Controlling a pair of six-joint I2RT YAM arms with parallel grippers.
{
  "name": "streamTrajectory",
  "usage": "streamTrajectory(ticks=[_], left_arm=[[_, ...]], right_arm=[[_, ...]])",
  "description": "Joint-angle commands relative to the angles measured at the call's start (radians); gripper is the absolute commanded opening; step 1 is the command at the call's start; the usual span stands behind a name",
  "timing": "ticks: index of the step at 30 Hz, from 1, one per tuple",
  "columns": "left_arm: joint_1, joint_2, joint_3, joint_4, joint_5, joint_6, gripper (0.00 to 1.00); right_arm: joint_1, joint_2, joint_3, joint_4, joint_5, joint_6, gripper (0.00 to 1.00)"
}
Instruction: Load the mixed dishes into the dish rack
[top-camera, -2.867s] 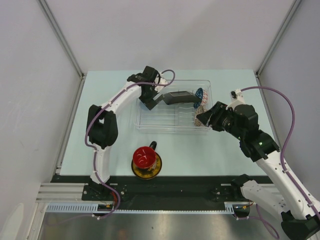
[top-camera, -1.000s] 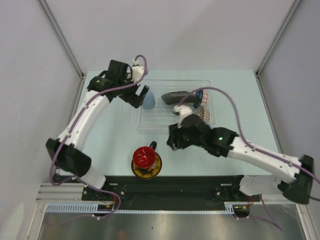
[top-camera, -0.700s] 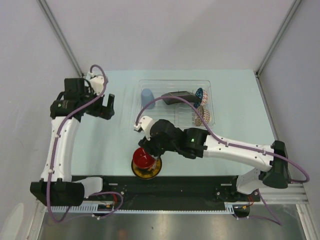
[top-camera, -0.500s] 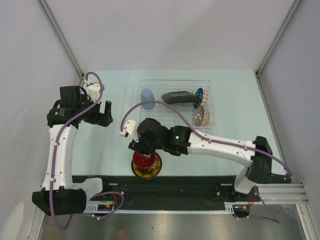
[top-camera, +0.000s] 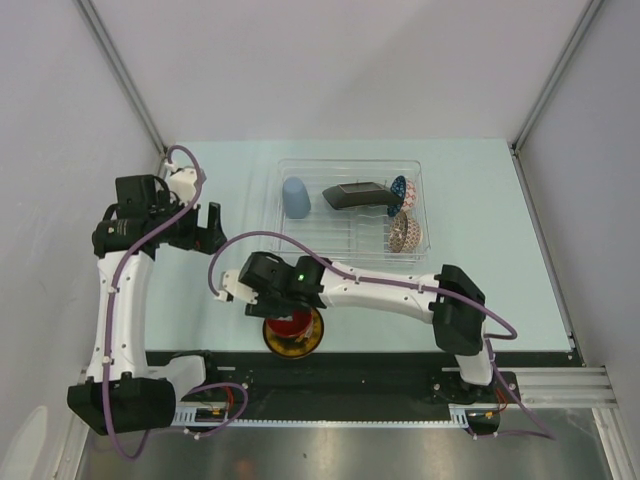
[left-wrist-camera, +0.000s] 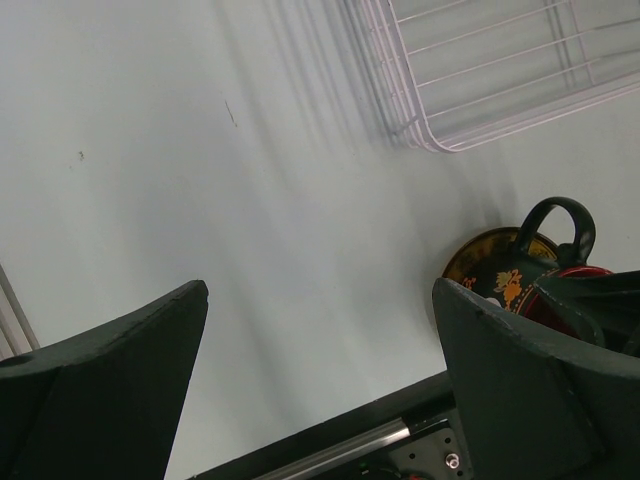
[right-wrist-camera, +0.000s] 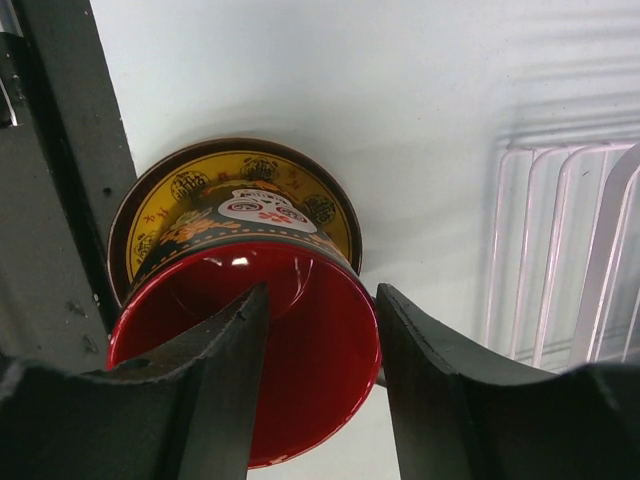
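The black flowered mug (top-camera: 291, 321), red inside, stands on the yellow-and-dark saucer (top-camera: 295, 342) near the table's front edge. My right gripper (top-camera: 283, 305) hangs over it, half open. In the right wrist view one finger (right-wrist-camera: 225, 360) is inside the mug (right-wrist-camera: 310, 400) and the other is just outside its rim, over the table. The dish rack (top-camera: 330, 238) holds the light-blue cup (top-camera: 296, 197), the square black plate (top-camera: 355, 194) and a patterned bowl (top-camera: 405, 232). My left gripper (top-camera: 205, 230) is open and empty at the left, over bare table (left-wrist-camera: 320, 300).
The left wrist view shows the rack's near corner (left-wrist-camera: 430, 135), the mug's handle (left-wrist-camera: 560, 225) and the saucer (left-wrist-camera: 478, 268) at its right edge. A black base rail (top-camera: 350, 375) runs along the front. White enclosure walls stand on three sides.
My right arm swung from the rack across to the mug and lowered its fingers over the rim. My left arm left the light-blue cup in the rack and drew back to the left.
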Motion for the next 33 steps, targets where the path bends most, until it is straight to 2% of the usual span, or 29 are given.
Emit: streamTrajectory(ticks=[1,11,18,22,25,26,29,33], left_arm=[[0.014,0.0,-0.011,0.037,0.041,0.002,1.0],[0.013,-0.002,-0.015,0.043,0.029,0.004,1.0],[0.016,0.006,-0.005,0.043,0.025,0.008,1.0],[0.016,0.015,-0.002,0.046,0.029,0.001,0.99],[0.016,0.018,-0.004,0.049,0.029,0.001,1.0],[0.016,0.015,-0.004,0.05,0.026,0.001,1.0],[0.016,0.01,-0.005,0.05,0.022,0.004,1.0],[0.016,0.007,-0.005,0.049,0.02,0.004,1.0]], right_arm=[[-0.025,-0.038,0.016,-0.044,-0.037,-0.019,0.5],[-0.11,0.049,-0.006,0.031,-0.196,-0.013,0.39],[-0.13,0.08,-0.029,0.058,-0.228,-0.004,0.37],[-0.133,0.088,-0.032,0.063,-0.235,0.003,0.31],[-0.133,0.091,-0.041,0.071,-0.238,0.012,0.24],[-0.131,0.092,-0.044,0.075,-0.239,0.015,0.15],[-0.133,0.092,-0.059,0.087,-0.233,0.026,0.03],[-0.135,0.071,-0.059,0.094,-0.215,0.026,0.0]])
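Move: The right hand hangs open over the far side of the red-lined mug; the mug's middle lies about 2 cm back, 4 cm right and 8 cm below, with the saucer under it at some 12 cm down. The dish rack's middle is roughly 23 cm ahead and 16 cm right of this hand, and the blue cup in it about 26 cm ahead and 5 cm right. From the idle left hand the mug is about 12 cm back, 17 cm right and 18 cm below. The right hand eases about 2 cm forward, then sinks some 5 cm onto the mug's far rim beside the handle, one finger going down inside the mug and the other outside, while the wrist tips about 10 degrees so the fingers point more nearly straight down. The fingers narrow steadily on the way and, once the hand has stopped sinking, close to pinch the mug's wall between them, the hand staying low with no lift yet. ##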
